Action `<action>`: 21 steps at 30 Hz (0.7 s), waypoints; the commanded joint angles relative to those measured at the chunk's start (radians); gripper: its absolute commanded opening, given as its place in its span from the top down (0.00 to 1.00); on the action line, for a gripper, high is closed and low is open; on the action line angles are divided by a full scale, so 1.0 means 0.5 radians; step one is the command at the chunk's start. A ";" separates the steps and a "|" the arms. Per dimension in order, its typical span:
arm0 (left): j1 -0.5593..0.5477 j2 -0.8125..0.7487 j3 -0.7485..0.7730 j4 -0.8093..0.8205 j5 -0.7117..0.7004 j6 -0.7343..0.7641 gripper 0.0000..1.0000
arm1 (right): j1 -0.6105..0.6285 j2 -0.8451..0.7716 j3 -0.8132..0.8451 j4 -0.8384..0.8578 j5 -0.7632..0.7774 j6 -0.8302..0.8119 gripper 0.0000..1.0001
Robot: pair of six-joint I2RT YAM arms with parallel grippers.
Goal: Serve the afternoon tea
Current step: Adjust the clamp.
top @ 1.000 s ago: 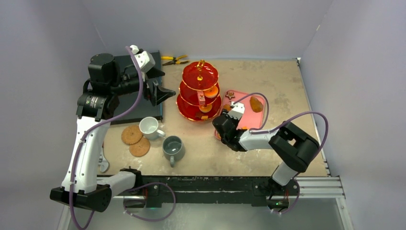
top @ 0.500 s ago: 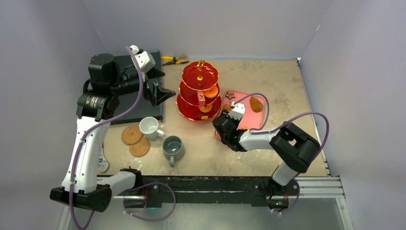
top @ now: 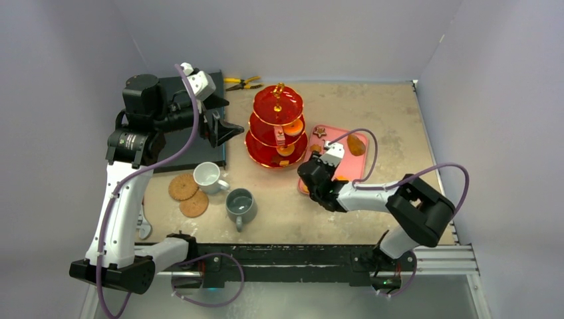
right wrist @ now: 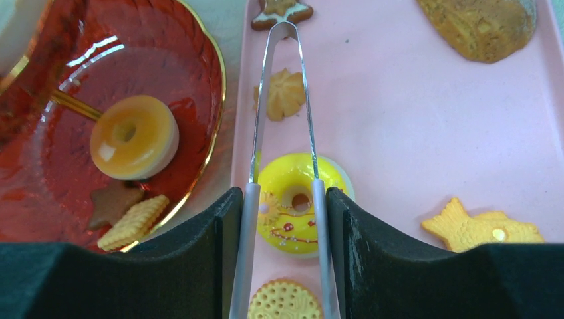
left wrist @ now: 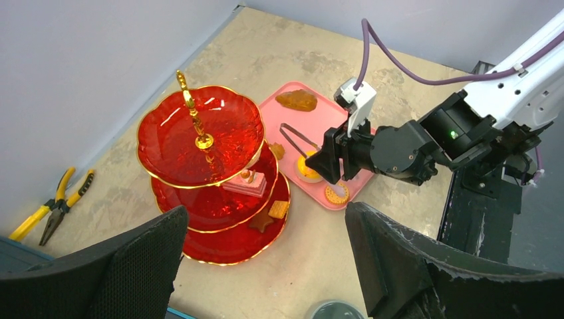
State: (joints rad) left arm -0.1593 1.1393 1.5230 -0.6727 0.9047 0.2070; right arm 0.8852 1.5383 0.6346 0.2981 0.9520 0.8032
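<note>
My right gripper (right wrist: 284, 196) is shut on a pair of metal tongs (right wrist: 259, 119), one arm against each finger. It hangs low over the pink tray (right wrist: 399, 133). The tongs' arms meet far out beside a star biscuit (right wrist: 282, 10) and straddle a yellow doughnut (right wrist: 292, 219). The red three-tier stand (top: 277, 126) stands just left of the tray, with an orange doughnut (right wrist: 133, 136) and biscuits on its tiers. My left gripper (top: 223, 129) is open and raised left of the stand. The white mug (top: 208, 176), grey mug (top: 240, 205) and two cork coasters (top: 182, 187) sit at the front left.
The tray also holds a brown pastry (right wrist: 482, 23), a yellow star biscuit (right wrist: 475, 226) and a round biscuit (right wrist: 282, 302). Yellow-handled pliers (top: 241, 83) lie at the back. A dark slab (top: 186, 143) lies under my left arm.
My right arm has shifted slightly, keeping the tongs low over the tray. The left arm has not moved.
</note>
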 commanded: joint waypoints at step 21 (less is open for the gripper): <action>-0.121 0.009 -0.302 0.368 0.268 -0.275 0.12 | 0.061 -1.651 -0.137 0.150 -1.372 -0.592 0.51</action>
State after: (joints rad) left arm -0.1680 1.1332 1.4139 -0.6109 0.9859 0.1608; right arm 0.9115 0.7170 0.5205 0.3748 0.4717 0.5743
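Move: The right gripper already holds the clamp, its middle about 2 cm ahead of the hand point. Its goal, the open left gripper, waits some 22 cm to its left, 6 cm farther back and 32 cm higher. The yellow donut lies about 8 cm below the right hand and 2 cm ahead, and the cake stand about 12 cm to the left and 5 cm ahead. From the left gripper the clamp is roughly 22 cm right, 8 cm ahead and 32 cm down. Keep the right fingers' hold on the clamp and, after a slight dip, lift it fast off the tray area, about 22 cm up and then increasingly back, some 8 cm, towards the left gripper's height. On the way tip the fingers upward, raise the hand's left side and swing it some 30 degrees counter-clockwise. Lower the open left gripper a little, about 3 cm. ##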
